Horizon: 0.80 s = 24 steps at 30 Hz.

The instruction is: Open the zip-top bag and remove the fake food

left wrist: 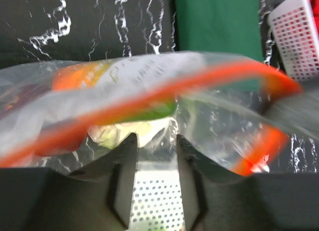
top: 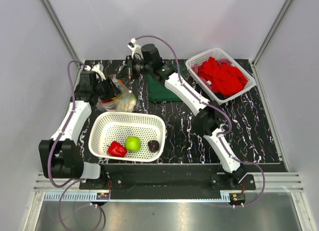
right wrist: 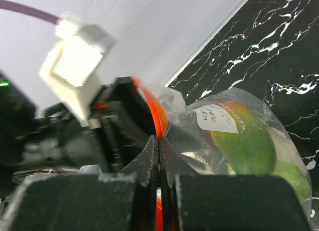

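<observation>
The zip-top bag (top: 121, 93) hangs above the table's back left, and its red-orange zip strip (right wrist: 157, 115) is pinched in my shut right gripper (right wrist: 159, 137). Through the clear film I see the orange-green mango (right wrist: 245, 141), the white label (right wrist: 215, 118) and the cauliflower (top: 127, 102). My left gripper (left wrist: 154, 137) is at the bag's open mouth with its jaws apart. Clear film lies at its tips and the cauliflower (left wrist: 124, 132) just beyond them. In the top view the left gripper (top: 108, 91) is at the bag's left and the right gripper (top: 126, 71) at its upper edge.
A white basket (top: 149, 118) in front of the bag holds a red pepper (top: 117, 149), a green apple (top: 132, 142) and a small dark piece (top: 153, 146). A folded green cloth (top: 160, 90) lies behind. Another basket (top: 199, 59) with red cloths (top: 223, 75) stands at the back right.
</observation>
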Each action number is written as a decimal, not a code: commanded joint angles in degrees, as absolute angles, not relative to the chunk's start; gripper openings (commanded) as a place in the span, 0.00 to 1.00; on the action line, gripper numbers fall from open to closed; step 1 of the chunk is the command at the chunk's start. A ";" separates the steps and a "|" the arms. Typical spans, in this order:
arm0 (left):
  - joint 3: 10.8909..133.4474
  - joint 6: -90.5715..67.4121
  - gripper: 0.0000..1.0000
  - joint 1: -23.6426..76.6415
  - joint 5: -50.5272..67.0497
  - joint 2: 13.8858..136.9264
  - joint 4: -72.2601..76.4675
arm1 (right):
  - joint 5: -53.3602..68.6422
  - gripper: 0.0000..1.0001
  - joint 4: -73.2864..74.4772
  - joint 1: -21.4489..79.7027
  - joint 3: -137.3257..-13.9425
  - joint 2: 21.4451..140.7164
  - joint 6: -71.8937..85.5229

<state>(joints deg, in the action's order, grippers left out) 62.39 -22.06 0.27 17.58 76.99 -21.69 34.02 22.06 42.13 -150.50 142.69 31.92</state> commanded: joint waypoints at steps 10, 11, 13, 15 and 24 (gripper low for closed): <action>58.71 -51.22 0.71 -1.23 5.80 81.82 -18.37 | 33.31 0.00 18.46 41.84 -149.94 141.68 33.40; 58.45 -52.98 0.72 -1.23 5.10 81.91 -18.11 | 33.31 0.00 18.54 41.84 -149.77 141.51 33.31; 57.31 -57.90 0.72 -1.41 5.01 82.18 -17.23 | 33.05 0.00 18.46 41.84 -149.15 141.24 33.14; 57.04 -63.42 0.73 -1.67 4.57 83.05 -17.40 | 33.22 0.00 18.63 41.84 -148.98 141.24 33.05; 56.78 -69.43 0.82 -1.93 3.52 84.99 -12.93 | 34.27 0.00 18.99 41.84 -147.92 140.71 32.52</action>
<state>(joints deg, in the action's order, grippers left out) 56.07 -65.34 -1.04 6.48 83.79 -16.78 33.67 20.82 42.11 -148.14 142.69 33.08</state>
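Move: The orange-green fruit in the bag lies about 6 cm ahead of the left hand, 4 cm to its left and 11 cm below. The pale cabbage is some 2 cm ahead and 3 cm to the right of that hand, the dark purple food 3 cm ahead and 7 cm to the left, both about as low. From the right hand, at the bag's rim, the orange-green fruit lies 2 cm ahead, 7 cm left and roughly 20 cm below. Into the bag's mouth, towards the food inside, the left hand sinks about 6 cm, easing some 2 cm left and 2 cm forward. Its fingers open from under half to about three-quarters while the wrist swings counter-clockwise and its left side rolls down, 40-odd degrees in all. The right fingers keep their pinch on the orange rim, sinking a centimetre. ##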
